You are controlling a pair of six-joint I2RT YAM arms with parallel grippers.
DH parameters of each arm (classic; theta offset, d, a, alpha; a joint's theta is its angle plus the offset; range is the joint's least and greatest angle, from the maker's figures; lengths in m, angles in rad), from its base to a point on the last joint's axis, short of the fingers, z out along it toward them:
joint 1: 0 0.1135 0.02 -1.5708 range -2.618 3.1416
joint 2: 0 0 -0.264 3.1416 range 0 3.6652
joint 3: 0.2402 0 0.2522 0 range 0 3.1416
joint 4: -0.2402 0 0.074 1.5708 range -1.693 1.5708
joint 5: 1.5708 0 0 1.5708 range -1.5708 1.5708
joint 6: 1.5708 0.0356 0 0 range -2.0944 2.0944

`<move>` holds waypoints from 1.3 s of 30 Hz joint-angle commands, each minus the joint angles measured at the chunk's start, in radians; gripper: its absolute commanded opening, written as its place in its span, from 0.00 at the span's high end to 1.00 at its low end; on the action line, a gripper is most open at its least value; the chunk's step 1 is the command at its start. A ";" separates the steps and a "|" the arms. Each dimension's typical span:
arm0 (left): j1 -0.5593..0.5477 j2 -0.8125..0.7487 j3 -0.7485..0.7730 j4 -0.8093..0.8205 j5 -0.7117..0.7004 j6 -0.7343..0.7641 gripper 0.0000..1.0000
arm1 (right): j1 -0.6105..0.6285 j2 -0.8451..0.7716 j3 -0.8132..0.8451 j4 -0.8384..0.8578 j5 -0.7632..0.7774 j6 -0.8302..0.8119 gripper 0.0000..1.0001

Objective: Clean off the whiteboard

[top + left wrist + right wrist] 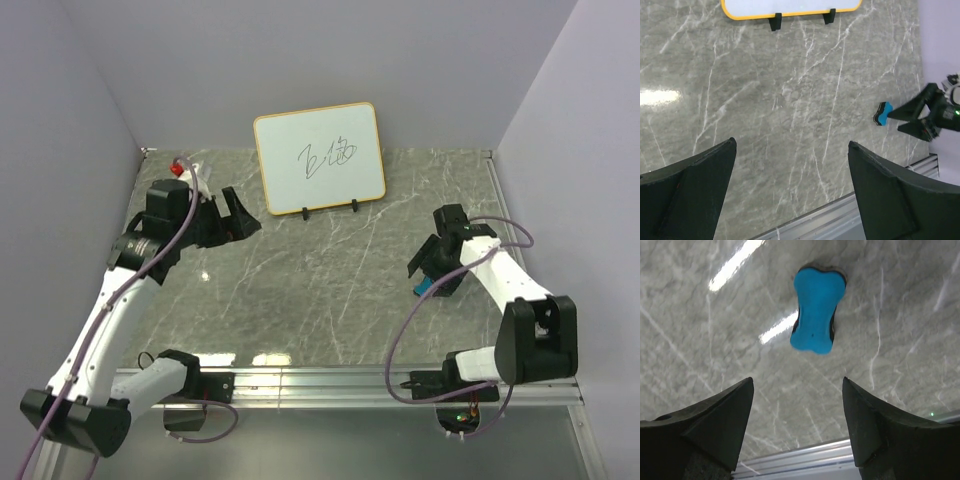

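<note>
The whiteboard (318, 158) stands upright on two black feet at the back centre, with black scribbles on it; its lower orange edge shows in the left wrist view (790, 14). A small blue eraser block (816, 310) lies on the marble table, also seen in the top view (424, 285) and in the left wrist view (883, 113). My right gripper (432, 272) is open and hovers just above the eraser, its jaws apart and empty (797, 382). My left gripper (238, 217) is open and empty, left of the board's feet (790, 145).
Grey marble tabletop (320, 290) with purple walls at the back and sides. An aluminium rail (350, 380) runs along the near edge. A red-tipped item (177, 169) sits on the left arm.
</note>
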 commanded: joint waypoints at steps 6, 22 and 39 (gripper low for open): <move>-0.013 -0.092 -0.073 -0.045 0.005 -0.015 0.01 | -0.049 0.144 0.047 0.103 0.055 0.025 0.21; -0.022 -0.060 -0.070 -0.036 -0.038 -0.005 0.00 | -0.083 0.268 -0.036 0.205 0.081 0.016 0.75; 0.244 0.406 0.092 0.545 0.266 0.061 0.05 | -0.066 -0.163 0.010 -0.006 -0.140 -0.005 1.00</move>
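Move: The blue eraser lies just under the right hand, about 3 cm ahead, 2 cm to its right and 7 cm below. From that hand the whiteboard's middle is some 23 cm ahead, 22 cm left and 2 cm higher; its right-hand black stand is about 20 cm ahead, 13 cm left. The left hand has the eraser about 1 cm back, 38 cm right, 26 cm below, and the board's middle roughly 19 cm ahead, 14 cm right, 18 cm below. The right hand sinks about 6 cm onto the eraser, edging forward and right, closes its part-open fingers across the eraser's waist, then rises some 7 cm with it pinched, drifting slightly back and left as the fingertips tip forward. The left hand, open and empty, eases back and down, then reaches about 13 cm forward towards the whiteboard. ##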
